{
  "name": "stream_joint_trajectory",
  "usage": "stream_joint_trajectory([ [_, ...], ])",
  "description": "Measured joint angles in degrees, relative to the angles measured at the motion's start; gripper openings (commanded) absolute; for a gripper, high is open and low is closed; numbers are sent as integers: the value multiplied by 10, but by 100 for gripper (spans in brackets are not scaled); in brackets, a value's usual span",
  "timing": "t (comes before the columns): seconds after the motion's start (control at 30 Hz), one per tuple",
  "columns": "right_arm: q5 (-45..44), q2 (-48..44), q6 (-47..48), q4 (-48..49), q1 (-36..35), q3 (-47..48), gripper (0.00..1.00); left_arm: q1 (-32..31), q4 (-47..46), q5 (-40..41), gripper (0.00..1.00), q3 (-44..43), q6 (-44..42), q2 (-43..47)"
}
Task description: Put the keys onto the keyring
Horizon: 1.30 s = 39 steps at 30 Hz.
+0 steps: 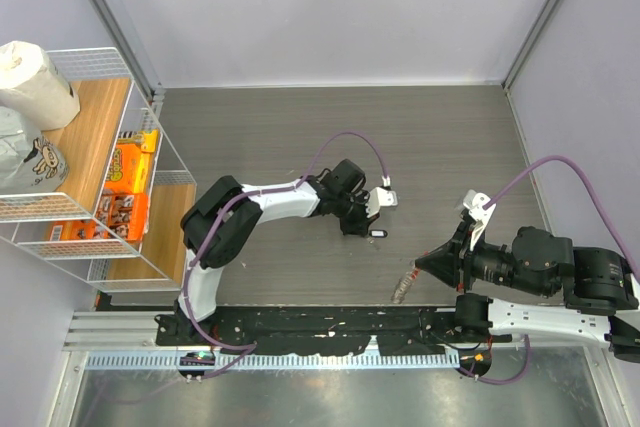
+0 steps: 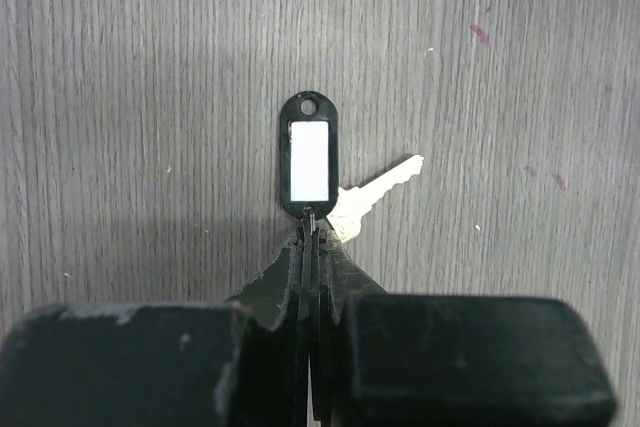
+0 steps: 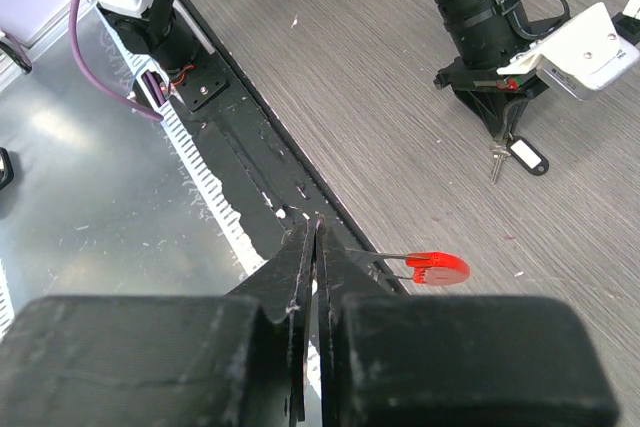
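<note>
The keys, a silver key joined to a black tag with a white label, lie flat on the grey wood table. My left gripper is shut on the small ring at the tag's near end. From above, the keys show just right of that gripper. My right gripper is shut on the keyring, whose thin wire and red tab stick out to the left, over the table's near edge. The keyring hangs off the right gripper, a short way right of and nearer than the keys.
A white wire rack stands at the left with orange snack packs and a paper roll. A black rail and a white slotted strip run along the near edge by the arm bases.
</note>
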<state>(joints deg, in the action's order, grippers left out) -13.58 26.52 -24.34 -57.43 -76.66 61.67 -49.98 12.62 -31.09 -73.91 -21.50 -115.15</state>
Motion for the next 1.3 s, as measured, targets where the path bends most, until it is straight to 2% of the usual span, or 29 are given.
stream_joint_trajectory([
  [0.23, 2, 0, 0, 0, 0, 0, 7, 1, -21, -6, 0, 50, 11, 42],
  [0.57, 4, 25, 2, 2, 0, 4, 6, 1, -78, -11, 0, 139, 47, 245],
  [0.9, 10, 66, 5, 11, 0, 17, 6, -6, -135, -2, 0, 228, 109, 396],
  [1.3, 15, 117, 7, 55, 0, 19, 5, -30, -150, -21, 0, 247, 165, 542],
])
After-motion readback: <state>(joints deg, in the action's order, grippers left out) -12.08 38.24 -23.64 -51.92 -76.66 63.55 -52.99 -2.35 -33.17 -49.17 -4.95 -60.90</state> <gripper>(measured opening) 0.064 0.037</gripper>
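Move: The left fingers are already shut on the small ring of the keys, just above the table. From them the keyring hangs about 19 cm back, 3 cm to the right and 23 cm up. The black tag lies about 3 cm right, level fore and aft, and the key 3 cm back and 2 cm right, both about 2 cm below. From the right hand, which holds the keyring, the keys are some 15 cm ahead, 4 cm left and 29 cm down. Steeply up about 25 cm, then increasingly back as well and somewhat left, the left hand carries the keys off the table towards the keyring, keeping its pinch on their small ring, while the wrist swings the fingers up some 35 degrees until they point almost level to the right. The right hand, still gripping the keyring, slides about 5 cm left. ##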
